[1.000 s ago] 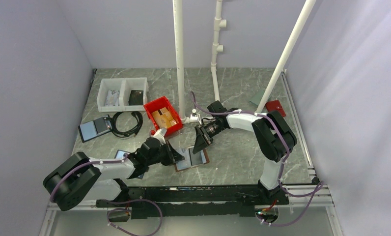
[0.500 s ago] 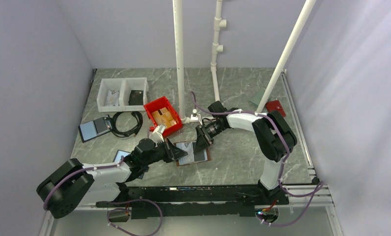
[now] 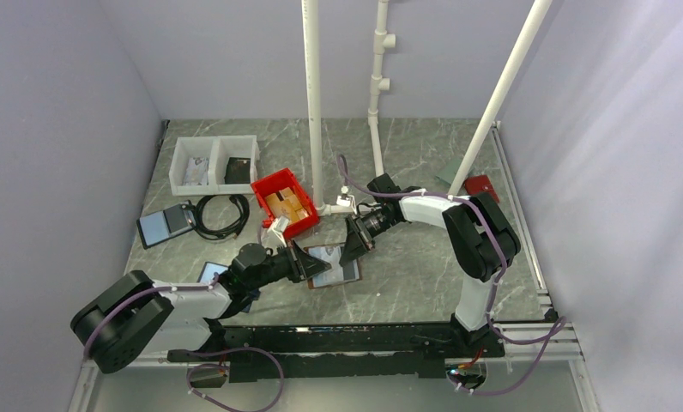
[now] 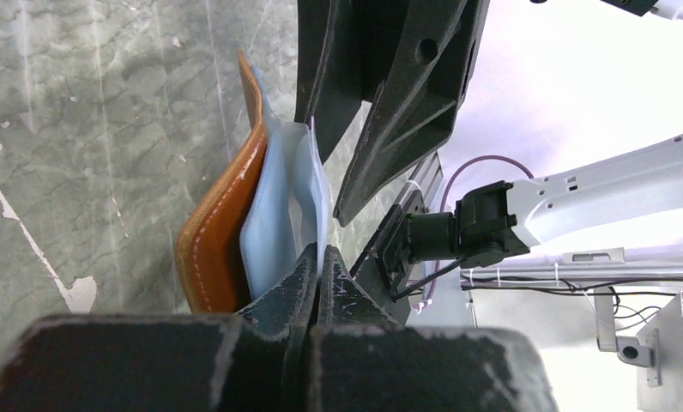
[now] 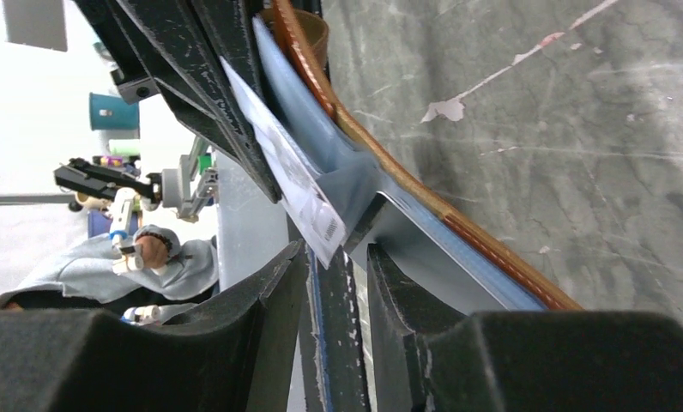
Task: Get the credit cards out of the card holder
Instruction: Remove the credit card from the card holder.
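The card holder (image 3: 338,265) lies open near the front middle of the table, brown outside (image 4: 211,249) with a pale blue inner panel (image 4: 280,210). My left gripper (image 3: 307,263) is shut on a white card in that pale blue pocket (image 4: 319,257), lifting the holder's left side off the table. The card has a barcode (image 5: 297,196) and sticks out of the pale blue pocket (image 5: 321,129). My right gripper (image 3: 353,246) is at the holder's far right corner. Its jaws stand open (image 5: 336,262), one on each side of the white card's corner. I cannot tell if they touch it.
A red bin (image 3: 285,199) stands just behind the left gripper. A white two-part tray (image 3: 215,163), a black cable coil (image 3: 222,216) and a dark folder (image 3: 165,225) are at the left. White pipes (image 3: 314,103) rise behind. A red item (image 3: 480,186) lies far right.
The card holder has shifted slightly toward the far side with its left edge raised, and the left arm has lifted up. The right gripper has barely moved.
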`<act>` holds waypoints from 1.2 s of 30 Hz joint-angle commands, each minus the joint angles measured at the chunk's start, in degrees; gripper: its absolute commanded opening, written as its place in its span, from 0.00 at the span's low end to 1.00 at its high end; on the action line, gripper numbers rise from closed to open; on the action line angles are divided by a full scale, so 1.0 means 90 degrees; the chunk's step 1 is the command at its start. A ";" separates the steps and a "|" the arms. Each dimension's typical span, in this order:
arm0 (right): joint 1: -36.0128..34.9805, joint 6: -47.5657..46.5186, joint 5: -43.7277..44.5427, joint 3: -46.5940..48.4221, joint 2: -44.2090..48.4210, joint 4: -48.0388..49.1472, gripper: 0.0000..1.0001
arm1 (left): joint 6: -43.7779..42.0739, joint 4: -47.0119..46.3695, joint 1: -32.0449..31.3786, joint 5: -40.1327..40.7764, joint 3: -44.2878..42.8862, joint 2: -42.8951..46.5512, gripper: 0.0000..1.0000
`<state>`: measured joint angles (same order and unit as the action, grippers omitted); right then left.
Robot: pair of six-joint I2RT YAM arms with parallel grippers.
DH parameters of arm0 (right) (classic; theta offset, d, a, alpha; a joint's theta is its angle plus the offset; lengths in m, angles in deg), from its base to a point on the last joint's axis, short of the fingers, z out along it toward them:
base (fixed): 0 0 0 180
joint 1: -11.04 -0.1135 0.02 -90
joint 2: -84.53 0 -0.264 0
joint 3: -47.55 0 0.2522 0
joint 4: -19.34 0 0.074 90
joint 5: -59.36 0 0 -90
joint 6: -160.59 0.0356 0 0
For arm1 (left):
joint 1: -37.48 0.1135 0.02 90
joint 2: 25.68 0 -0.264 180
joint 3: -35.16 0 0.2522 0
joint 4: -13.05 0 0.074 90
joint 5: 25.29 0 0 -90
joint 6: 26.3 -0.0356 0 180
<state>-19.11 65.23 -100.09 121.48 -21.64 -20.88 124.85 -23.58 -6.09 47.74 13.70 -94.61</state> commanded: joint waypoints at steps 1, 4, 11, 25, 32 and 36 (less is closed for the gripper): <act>0.0010 0.0031 -0.0610 0.0046 0.0180 0.0263 0.35 | 0.0147 -0.0953 0.0012 -0.0232 -0.0083 -0.0120 0.00; 0.0010 0.0132 -0.0714 0.0026 0.0194 0.0339 0.31 | 0.0166 -0.0979 0.0013 -0.0247 -0.0103 -0.0154 0.00; 0.0020 0.0124 -0.0874 0.0047 0.0202 0.0312 0.01 | 0.0164 -0.0814 0.0015 -0.0127 -0.0079 -0.0075 0.00; 0.0365 -0.0966 -0.0351 0.0239 -0.0015 -0.0557 0.00 | 0.0093 0.0686 0.0235 0.0386 0.0251 0.1210 0.00; 0.0469 -0.1292 -0.0324 0.0337 -0.0003 -0.0831 0.00 | 0.0042 0.1069 0.0356 0.0489 0.0378 0.1516 0.00; 0.0589 -0.1762 -0.0542 0.0436 0.0092 -0.1197 0.00 | -0.0015 0.1261 0.0378 0.0489 0.0309 0.1268 0.00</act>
<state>-14.79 55.83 -102.93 122.59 -21.90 -27.83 125.85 -13.02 -3.16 51.26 16.80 -81.93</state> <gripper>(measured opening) 0.009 0.009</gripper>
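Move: The credit card stands edge-up in the clear sleeve between the grippers. Its near edge is at the right hand's open fingertips, and its middle lies about 3 cm to their left at their height. From the left hand, which already pinches the sleeve, the card is some 2 cm right and 1 cm ahead. The card holder lies roughly 2 cm left, 1 cm back and 4 cm below the right hand. The red tray is about 15 cm left of that hand and 16 cm ahead. The card's exposed edge is pinched by the right fingers, which close fully around it while that hand rises about 2 cm. Then the hands part: the right draws away to the right and a little forward, sinking slightly, while the left, still gripping the sleeve, pulls about 3 cm left and swings some 5 degrees counter-clockwise. ##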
